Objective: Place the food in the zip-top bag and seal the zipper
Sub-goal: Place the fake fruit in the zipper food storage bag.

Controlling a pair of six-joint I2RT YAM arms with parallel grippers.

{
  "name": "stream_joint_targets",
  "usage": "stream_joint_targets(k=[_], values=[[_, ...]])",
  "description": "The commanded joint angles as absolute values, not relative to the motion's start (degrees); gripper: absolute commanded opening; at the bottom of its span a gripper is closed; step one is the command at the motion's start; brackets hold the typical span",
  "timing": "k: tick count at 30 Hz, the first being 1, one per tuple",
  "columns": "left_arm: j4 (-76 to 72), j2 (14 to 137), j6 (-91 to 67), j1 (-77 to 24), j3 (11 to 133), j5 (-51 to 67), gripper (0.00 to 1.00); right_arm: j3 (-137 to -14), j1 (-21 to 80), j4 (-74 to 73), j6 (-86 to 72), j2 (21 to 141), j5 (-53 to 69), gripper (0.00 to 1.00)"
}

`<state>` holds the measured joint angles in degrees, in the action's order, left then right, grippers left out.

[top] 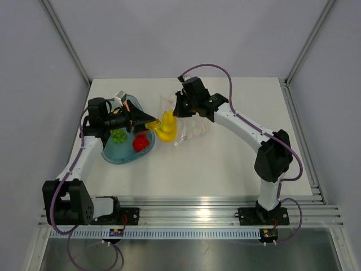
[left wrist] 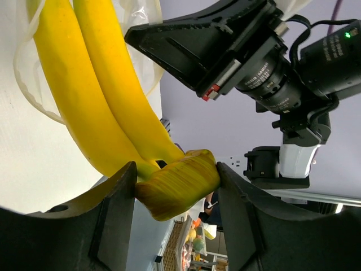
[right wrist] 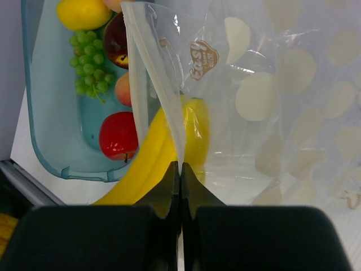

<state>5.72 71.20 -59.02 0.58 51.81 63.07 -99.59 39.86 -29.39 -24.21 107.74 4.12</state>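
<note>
My left gripper (left wrist: 176,169) (top: 151,121) is shut on the stem of the yellow banana bunch (left wrist: 101,90) (top: 165,131). The bananas' far ends poke into the mouth of the clear zip-top bag (right wrist: 271,101) (top: 189,123). My right gripper (right wrist: 180,165) (top: 177,110) is shut on the bag's mouth edge, pinching the zipper (right wrist: 155,79) strip and holding it up. The banana (right wrist: 169,141) passes just left of that strip. The rest of the food lies in the teal tray (right wrist: 39,130): green grapes (right wrist: 87,68), red apple (right wrist: 118,135), peach (right wrist: 125,89), plum (right wrist: 115,39), lemon-like piece (right wrist: 83,12).
The teal tray (top: 115,156) sits left of the bag, under my left arm, with the grapes (top: 118,135) and apple (top: 140,143) showing in it. White tabletop spreads to the right and front. An aluminium rail runs along the near edge.
</note>
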Motion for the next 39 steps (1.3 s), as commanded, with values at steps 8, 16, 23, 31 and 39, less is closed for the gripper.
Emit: stream_joint_targets(k=[8, 16, 23, 31, 39], values=[[-5.27, 76.99, -61.87, -3.60, 55.72, 61.44, 0.00, -99.67, 40.17, -26.54, -26.46, 103.10, 12.04, 0.00], [-5.64, 77.87, -60.48, -3.87, 56.68, 60.39, 0.00, -99.14, 40.17, -27.60, -27.85, 101.87, 14.40, 0.00], [3.25, 81.47, -53.18, -4.48, 59.41, 55.81, 0.00, -98.61, 40.08, -27.77, -30.49, 99.06, 16.00, 0.00], [24.58, 80.16, -38.95, -11.07, 71.62, 48.26, 0.65, -97.39, 40.08, -30.06, -31.81, 98.00, 10.64, 0.00], [40.06, 72.34, -29.28, -12.13, 78.31, 46.50, 0.99, -95.54, 39.99, -29.36, -33.57, 96.77, 7.03, 0.00]])
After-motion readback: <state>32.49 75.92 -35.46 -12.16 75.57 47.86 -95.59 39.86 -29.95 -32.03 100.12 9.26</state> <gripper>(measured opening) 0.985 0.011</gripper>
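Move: The left hand grips the bananas by the stem, tips already in the bag mouth; the mouth's middle lies about 9 cm to its right, level with it ahead, some 5 cm lower. The red apple in the basket is roughly 5 cm left and 4 cm back, the grapes about 15 cm left and 1 cm back, both some 20 cm below. From the right hand, pinching the bag's rim, the bananas are about 4 cm back, 3 cm left and 5 cm below. Still pinching the stem, the left hand feeds the bananas into the bag, going about 4 cm forward, then right and down some 3 cm; near the end it opens wide, lets go and draws up about 7 cm and back, tilting some 20 degrees. The right hand keeps its pinch on the rim, lifting it about 5 cm and drawing it back nearly 4 cm, then sinking slightly. ##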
